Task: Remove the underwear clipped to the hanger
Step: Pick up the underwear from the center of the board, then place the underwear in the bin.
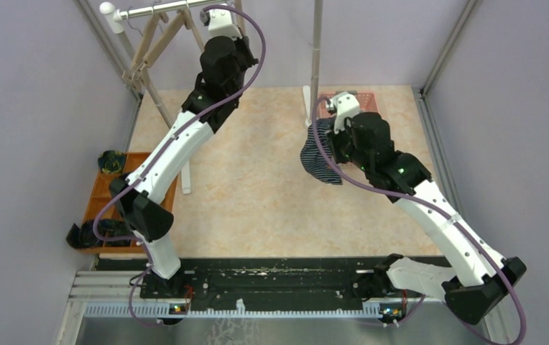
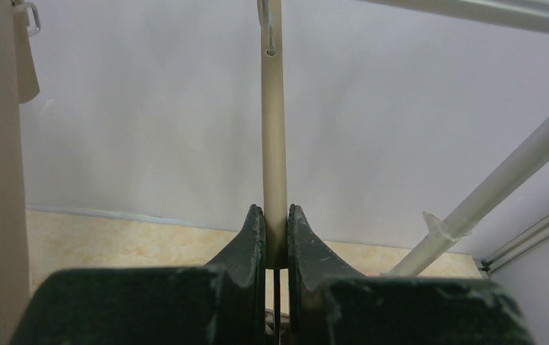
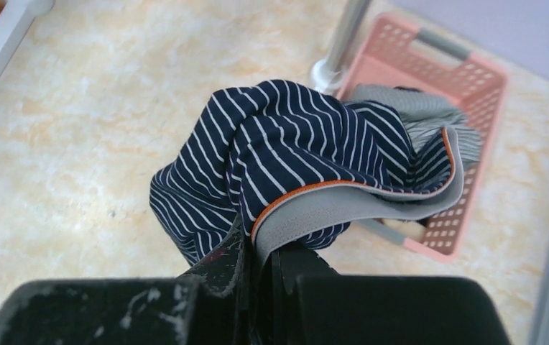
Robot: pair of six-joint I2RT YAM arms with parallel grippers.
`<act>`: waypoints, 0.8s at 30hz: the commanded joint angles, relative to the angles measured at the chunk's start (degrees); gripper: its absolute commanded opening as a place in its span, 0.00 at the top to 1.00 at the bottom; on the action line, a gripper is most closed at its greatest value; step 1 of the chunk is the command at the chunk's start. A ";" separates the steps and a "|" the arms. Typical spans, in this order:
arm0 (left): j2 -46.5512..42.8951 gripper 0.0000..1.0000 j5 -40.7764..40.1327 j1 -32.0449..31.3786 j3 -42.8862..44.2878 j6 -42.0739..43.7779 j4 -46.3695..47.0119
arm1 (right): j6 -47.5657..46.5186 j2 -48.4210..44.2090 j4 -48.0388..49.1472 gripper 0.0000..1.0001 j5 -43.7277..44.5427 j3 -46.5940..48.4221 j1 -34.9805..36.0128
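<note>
The dark-blue pinstriped underwear (image 3: 293, 144) hangs bunched from my right gripper (image 3: 264, 244), which is shut on its grey, orange-edged waistband. In the top view this garment (image 1: 320, 162) dangles beside the right gripper (image 1: 329, 123), just in front of a pink basket (image 1: 366, 97). A grey-white striped garment (image 3: 419, 108) lies inside the basket (image 3: 473, 79). My left gripper (image 2: 276, 212) is raised at the back left and shut on a beige bar (image 2: 274, 129) of the wooden hanger (image 1: 155, 43). No underwear shows on the hanger in these views.
The hanger hangs from a white rail (image 1: 153, 10) of a drying rack. The rack's upright pole (image 1: 316, 50) stands beside the basket, and a white foot (image 1: 185, 176) lies on the floor. An orange tray (image 1: 103, 194) at the left holds dark rolled bundles (image 1: 112, 160).
</note>
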 commanded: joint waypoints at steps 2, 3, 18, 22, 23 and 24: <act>2.33 1.00 0.57 1.53 3.93 -2.21 1.99 | -0.55 -3.70 3.19 1.00 13.05 3.52 -0.27; 2.74 1.00 0.86 1.60 4.59 -2.30 1.75 | -0.60 -4.15 4.57 1.00 15.29 3.58 -0.29; -0.68 0.73 7.50 1.70 -1.46 -2.80 1.67 | -7.24 2.46 28.12 1.00 26.01 -0.52 -9.48; -4.82 0.61 6.95 1.63 -7.59 -2.69 2.52 | -6.76 5.24 30.19 1.00 24.27 -0.62 -12.36; -5.67 0.58 6.77 1.69 -8.80 -2.80 2.94 | -6.79 5.93 30.69 1.00 23.74 -0.49 -12.79; -6.43 0.57 6.78 1.65 -10.10 -2.84 3.49 | -6.79 6.52 30.92 1.00 23.39 -0.29 -13.11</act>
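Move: The right hand holds the striped underwear; the pink basket lies about 20 cm ahead of it, 11 cm right and 26 cm below. The rack post's foot is roughly 21 cm ahead, 3 cm left and 29 cm down. The left hand holds the end of the emptied hanger; the rail is about 15 cm ahead, straight in line, 12 cm higher. Another hanger hangs some 8 cm ahead, 10 cm left and 2 cm above. The right fingers keep their pinch on the striped underwear and carry it rightwards some 12 cm, rising about 9 cm, then forward over the basket and starting down; the wrist swings clockwise about 30 degrees and tips up. The left hand nudges the hanger forward 2 cm, then opens, letting go and easing back and down. ##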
